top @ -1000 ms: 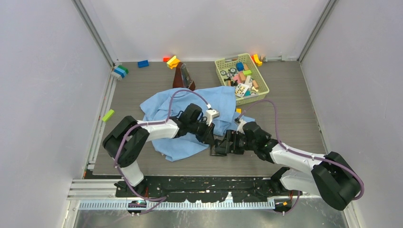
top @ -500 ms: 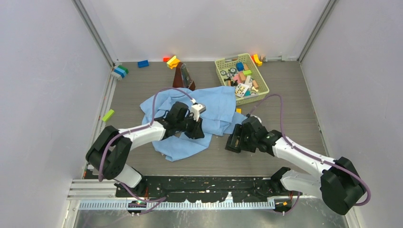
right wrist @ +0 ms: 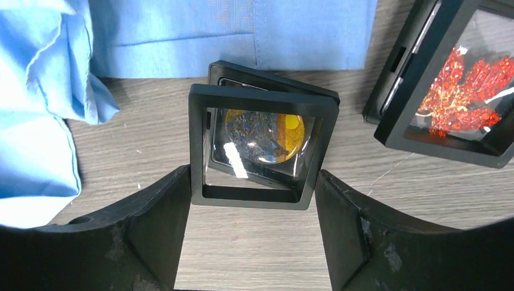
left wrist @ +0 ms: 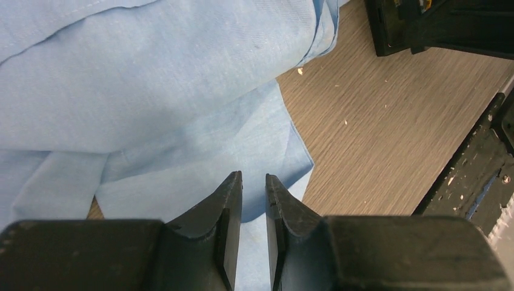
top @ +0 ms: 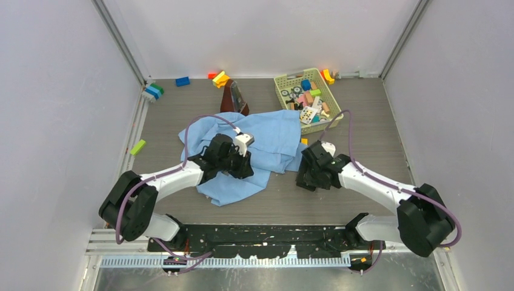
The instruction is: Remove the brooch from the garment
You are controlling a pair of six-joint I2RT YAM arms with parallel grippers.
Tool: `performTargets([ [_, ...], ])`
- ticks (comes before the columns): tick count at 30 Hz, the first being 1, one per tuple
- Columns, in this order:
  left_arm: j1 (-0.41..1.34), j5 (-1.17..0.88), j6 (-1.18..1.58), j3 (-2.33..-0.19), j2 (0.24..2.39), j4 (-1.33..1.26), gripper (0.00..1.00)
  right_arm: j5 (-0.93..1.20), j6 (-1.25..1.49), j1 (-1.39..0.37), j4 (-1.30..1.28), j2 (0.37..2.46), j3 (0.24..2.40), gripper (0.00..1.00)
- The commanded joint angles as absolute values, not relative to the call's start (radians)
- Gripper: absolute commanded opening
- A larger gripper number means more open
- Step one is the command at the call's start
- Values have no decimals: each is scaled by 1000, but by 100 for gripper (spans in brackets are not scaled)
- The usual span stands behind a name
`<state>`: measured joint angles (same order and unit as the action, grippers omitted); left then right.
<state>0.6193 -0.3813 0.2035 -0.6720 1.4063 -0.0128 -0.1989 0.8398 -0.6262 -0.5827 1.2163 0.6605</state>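
Note:
The light-blue garment (top: 267, 136) lies crumpled mid-table, also filling the left wrist view (left wrist: 151, 91) and the top left of the right wrist view (right wrist: 36, 121). No brooch shows on it. My left gripper (left wrist: 253, 177) hovers over its near hem (top: 242, 168), jaws a narrow gap apart with nothing between them. My right gripper (right wrist: 253, 176) is shut on a black square case (right wrist: 260, 109), its fingers pressing the case's two sides. Under the case's clear film sits a round blue-and-gold brooch (right wrist: 263, 133). In the top view this gripper (top: 308, 177) is right of the garment.
A second black case with a red leaf brooch (right wrist: 460, 97) lies on the wood just right of the held case. A green basket (top: 279, 82) of toys stands at the back right. Loose bricks (top: 182, 81) line the back wall, a green one (top: 137, 147) at left.
My left arm has drawn back to the left over the garment and its jaws have parted slightly. My right gripper has carried the black case to the right and farther from the near edge.

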Motion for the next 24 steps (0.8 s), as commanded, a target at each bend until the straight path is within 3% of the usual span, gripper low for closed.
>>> performTargets([
  [1,607,-345,206,-656,1355,-70,25,-256,824,-623,-596,1282,728,74],
  [3,599,-344,223,-638,1335,-93,30,-252,812,-623,-606,1282,749,82],
  [5,588,-339,240,-618,1300,-116,36,-265,795,-623,-627,1256,777,97],
  [12,569,-251,240,-631,1121,-17,53,-345,673,-610,-701,1152,897,99],
  [14,563,-189,238,-644,1085,25,66,-378,644,-588,-693,1138,928,98],
  [16,532,-134,255,-649,1060,41,96,-406,625,-548,-642,1105,933,97],
  [17,506,-133,272,-644,1050,38,99,-411,615,-501,-613,1071,920,97],
  [24,239,-90,313,-638,1038,15,100,-416,502,-219,-284,954,811,99],
])
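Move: The right hand still holds the clear-windowed lid just above the box with the round brooch, which lies about 1 cm ahead of it and 2 cm below. The box with the red brooch stands about 10 cm to the right of it and 1 cm farther out; the garment's sleeve end is about 8 cm ahead of the hand, also just below. From the empty left hand, the round-brooch box lies some 22 cm right, 1 cm back and 6 cm lower. Right hand releases the lid onto the box, rising about 14 cm forward-right; opening left hand withdraws left, up, forward. ##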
